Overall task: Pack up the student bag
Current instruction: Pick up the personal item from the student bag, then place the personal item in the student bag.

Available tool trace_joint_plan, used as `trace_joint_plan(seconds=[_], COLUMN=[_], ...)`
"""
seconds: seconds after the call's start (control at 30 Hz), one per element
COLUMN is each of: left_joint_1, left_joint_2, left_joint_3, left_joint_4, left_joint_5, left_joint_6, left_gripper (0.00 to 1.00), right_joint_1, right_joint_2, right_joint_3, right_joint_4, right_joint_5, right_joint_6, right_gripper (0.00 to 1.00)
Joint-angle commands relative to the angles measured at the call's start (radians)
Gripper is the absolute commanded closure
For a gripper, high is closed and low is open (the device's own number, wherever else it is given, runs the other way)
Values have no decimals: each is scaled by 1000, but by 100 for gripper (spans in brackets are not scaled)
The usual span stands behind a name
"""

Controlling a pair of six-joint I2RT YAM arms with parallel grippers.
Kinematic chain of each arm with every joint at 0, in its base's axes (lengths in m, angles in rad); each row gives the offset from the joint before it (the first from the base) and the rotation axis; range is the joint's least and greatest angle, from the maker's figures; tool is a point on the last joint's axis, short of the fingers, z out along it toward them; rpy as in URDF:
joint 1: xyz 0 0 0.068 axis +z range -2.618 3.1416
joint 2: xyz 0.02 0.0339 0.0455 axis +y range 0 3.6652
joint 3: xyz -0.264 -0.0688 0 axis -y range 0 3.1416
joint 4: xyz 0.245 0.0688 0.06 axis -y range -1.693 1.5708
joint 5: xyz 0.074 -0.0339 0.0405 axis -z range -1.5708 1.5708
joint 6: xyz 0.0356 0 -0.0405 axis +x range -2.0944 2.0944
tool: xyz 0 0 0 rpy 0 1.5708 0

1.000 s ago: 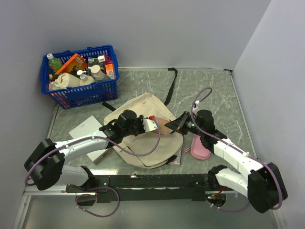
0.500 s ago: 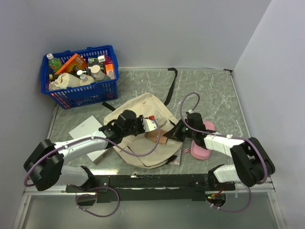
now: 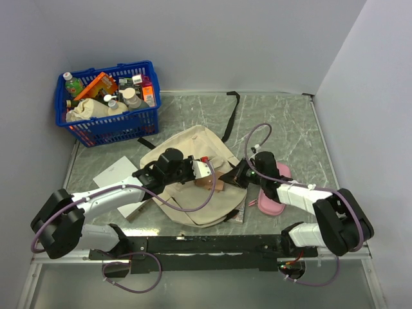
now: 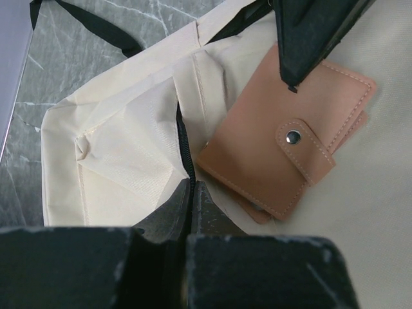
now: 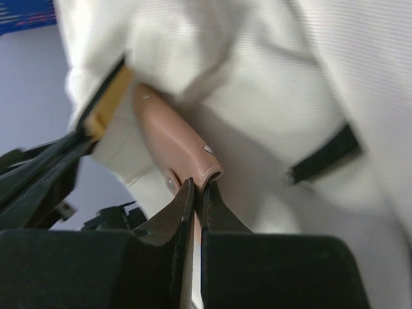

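Note:
The student bag lies flat mid-table, cream fabric with black straps. My left gripper rests on it, shut on the bag's black zipper edge, which it pinches between its fingertips. A brown snap wallet lies tilted on the cream fabric just right of that edge. My right gripper comes in from the right, shut on the wallet at its folded end; the jaws clamp thin leather. The bag fills that view behind the wallet. Its dark inside is hidden.
A blue basket full of bottles and packets stands back left. A pink pouch lies right of the bag, under my right arm. A white box lies left of the bag. A black strap trails toward the back wall.
My right arm has moved down, lowering the wallet over the bag near the zipper. The left arm has barely moved and keeps its pinch.

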State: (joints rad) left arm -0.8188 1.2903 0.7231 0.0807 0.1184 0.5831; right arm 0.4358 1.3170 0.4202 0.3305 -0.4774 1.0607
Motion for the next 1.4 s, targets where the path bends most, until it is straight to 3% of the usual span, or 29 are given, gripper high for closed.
trace_joint_plan(seconds=[0.0,0.4,0.93,1.13,1.37], left_joint_1=[-6,-5,-6,-6,-6], left_joint_2=[-45,-46,-17,-22,-13], left_joint_3=[6,16,73,50,67], left_joint_4=[37,-2,-42,-38,-18], left_joint_5=[67,84,118,119,107], left_joint_6=[10,23,14,15,-3], left_gripper=[99,99,99,99,99], right_joint_1=[1,-86,-55,-89,50], right_joint_2=[-71,13,120,208,185], right_joint_3=[28,37,77,-1,100], right_joint_4=[142,292,355,602,415], right_joint_5=[-61,-118,126,109,221], right_joint_6=[-7,64,294,491,432], right_gripper=[100,100,100,100,100])
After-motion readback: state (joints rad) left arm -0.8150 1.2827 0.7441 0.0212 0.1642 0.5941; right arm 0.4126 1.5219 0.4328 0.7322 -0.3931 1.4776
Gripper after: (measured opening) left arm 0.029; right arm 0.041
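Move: The mouth of the bag's small zipped pocket lies about 4 cm ahead and 8 cm to the left of the right hand, at nearly its height. The tan wallet already in the right fingers has its middle some 4 cm left, 2 cm back and 2 cm below them; the pink pencil case lies 17 cm right and 3 cm back. From the left fingers, pinching the zip edge, the mouth is about 3 cm ahead and 2 cm right. Keep the wallet pinched in the right fingers and lift it about 4 cm, then carry it some 6 cm forward to the zip edge, letting it sink a little as you go. Late in the reach, roll the right hand's left side up and turn it clockwise, roughly 15 degrees each, to work the wallet's leading end behind that edge. Hold the pocket edge almost still with the left fingers. ##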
